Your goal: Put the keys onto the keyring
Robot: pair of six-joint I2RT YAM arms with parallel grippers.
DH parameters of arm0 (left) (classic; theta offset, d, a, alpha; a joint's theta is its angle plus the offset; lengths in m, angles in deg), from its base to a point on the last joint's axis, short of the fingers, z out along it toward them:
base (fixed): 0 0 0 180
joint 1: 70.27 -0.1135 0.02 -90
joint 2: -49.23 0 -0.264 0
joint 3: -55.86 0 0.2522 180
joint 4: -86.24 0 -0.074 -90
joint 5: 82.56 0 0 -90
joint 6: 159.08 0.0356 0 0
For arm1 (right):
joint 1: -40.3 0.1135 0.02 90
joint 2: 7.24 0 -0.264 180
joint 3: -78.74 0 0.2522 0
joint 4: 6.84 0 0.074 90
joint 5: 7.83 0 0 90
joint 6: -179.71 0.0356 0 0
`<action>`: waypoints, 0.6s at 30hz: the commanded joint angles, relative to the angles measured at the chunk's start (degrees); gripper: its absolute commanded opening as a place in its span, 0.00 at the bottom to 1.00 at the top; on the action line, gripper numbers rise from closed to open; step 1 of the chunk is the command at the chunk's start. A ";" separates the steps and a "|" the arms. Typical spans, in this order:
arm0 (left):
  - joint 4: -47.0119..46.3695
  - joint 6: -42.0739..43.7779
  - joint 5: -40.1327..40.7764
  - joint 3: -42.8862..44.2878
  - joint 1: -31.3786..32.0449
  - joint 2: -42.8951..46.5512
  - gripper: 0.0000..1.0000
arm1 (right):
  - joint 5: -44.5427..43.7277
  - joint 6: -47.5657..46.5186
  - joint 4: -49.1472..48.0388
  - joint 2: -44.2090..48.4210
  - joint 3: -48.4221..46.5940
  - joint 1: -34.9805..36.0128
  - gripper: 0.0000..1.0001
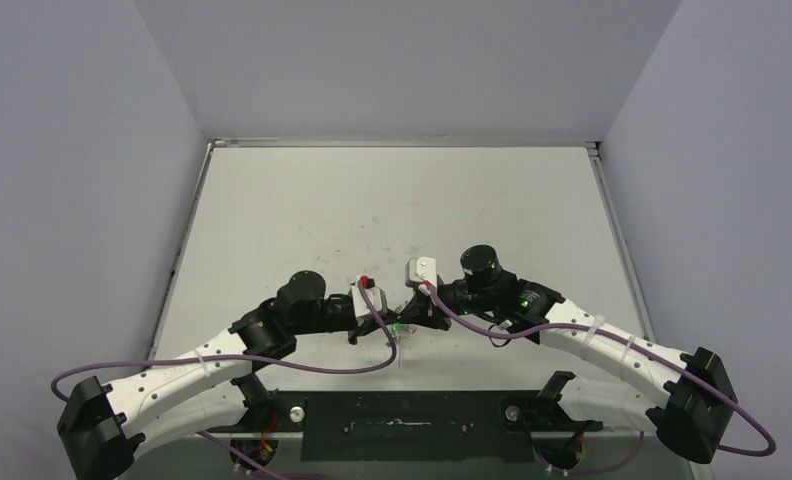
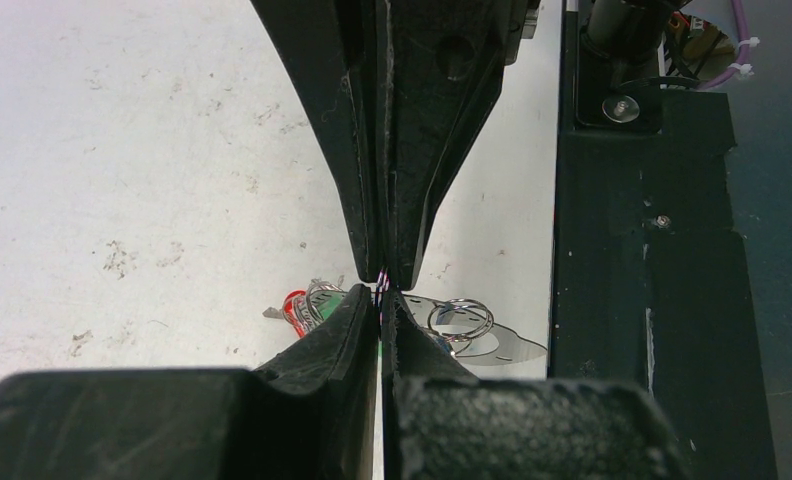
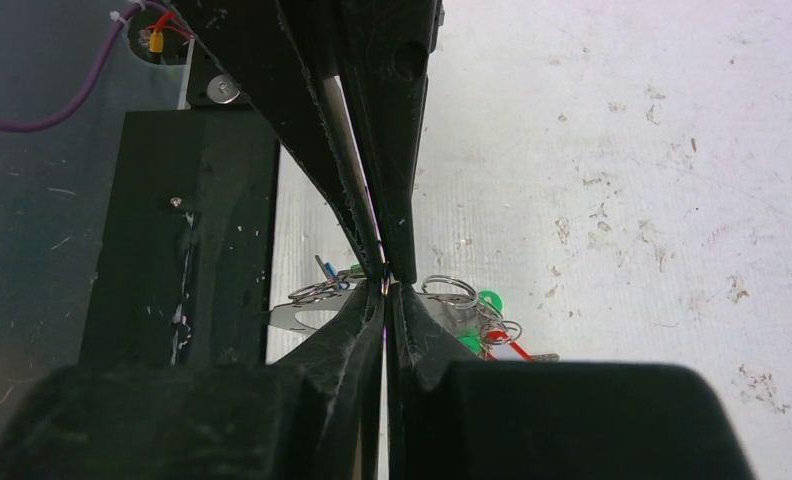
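My two grippers meet tip to tip well above the table, just ahead of the arm bases. The left gripper [image 2: 382,293] [image 1: 393,326] is shut, and the right gripper [image 3: 385,289] [image 1: 418,318] is shut too. A thin shiny wire loop glints right where the tips meet, pinched from both sides. Under them the flat silver keyring [image 2: 512,346] [image 3: 302,318] hangs in the air with small wire loops [image 2: 460,318] on its rim. The keys hang bunched there: a red tag [image 2: 294,308] [image 3: 507,343], green tags [image 3: 489,300] and a blue tag [image 3: 327,272]. From above a green speck [image 1: 404,327] and some silver metal show.
The black base plate [image 1: 412,425] [image 2: 662,250] [image 3: 192,230] lies close behind the keyring at the table's near edge. Purple cables [image 1: 377,340] hang from both wrists. Grey walls enclose the scuffed white table [image 1: 392,200] on three sides.
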 commanded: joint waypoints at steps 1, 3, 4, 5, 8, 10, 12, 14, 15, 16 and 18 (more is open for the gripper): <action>0.20 0.01 -0.21 1.44 0.36 0.31 0.00 | 0.83 0.22 -6.79 1.68 -1.07 0.25 0.00; 0.19 -0.23 0.47 0.94 0.35 0.94 0.03 | 0.26 1.47 -9.39 2.52 0.46 0.26 0.00; 0.10 -0.39 0.79 0.56 0.38 1.46 0.09 | -0.14 2.11 -10.54 2.92 1.11 0.31 0.00; -0.13 -0.44 1.28 -0.02 0.36 2.24 0.17 | -0.39 2.60 -11.52 3.36 1.70 0.26 0.00; -3.04 -1.61 3.48 -3.12 0.36 5.45 0.29 | -1.40 4.07 -14.44 4.60 3.50 0.25 0.00; -6.69 -2.38 5.30 -5.94 0.38 8.26 0.33 | -1.79 4.86 -15.93 5.36 4.60 0.21 0.00; -9.93 -3.18 6.80 -8.95 0.43 11.33 0.35 | -2.07 5.72 -17.72 5.80 5.70 0.20 0.00; -13.35 -3.92 7.92 -11.96 0.42 14.08 0.35 | -2.07 6.88 -20.36 6.38 7.06 0.16 0.00; -14.97 -4.41 8.29 -13.36 0.36 15.32 0.36 | -1.98 7.60 -22.04 6.57 7.80 0.15 0.00; -16.45 -4.87 8.64 -14.96 0.36 16.47 0.36 | -2.01 8.52 -23.85 6.78 8.55 0.14 0.00; -19.51 -5.74 8.64 -16.83 0.38 18.17 0.36 | -1.82 10.41 -27.73 6.99 10.13 0.20 0.00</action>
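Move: The small ring is pinched where the two sets of fingertips meet: about 1 cm right of the left hand's point and about 1 cm left of the right hand's, level with both. From the left hand, the metal plate hangs some 3 cm back, 1 cm right and 4 cm below. The green-tagged key is about 1 cm back, 1 cm right and 3 cm below it, and the red tag roughly 2 cm ahead, 2 cm right and 4 cm below. Leftward, away from the ring, the left hand backs off about 3 cm after opening its fingers to roughly a third and letting go, sinking about 1 cm at the end while its fingertips tip up and swing forward a little. The right hand keeps its shut pinch on the ring, rises about 1 cm and tilts its fingertips up some 10 degrees. ##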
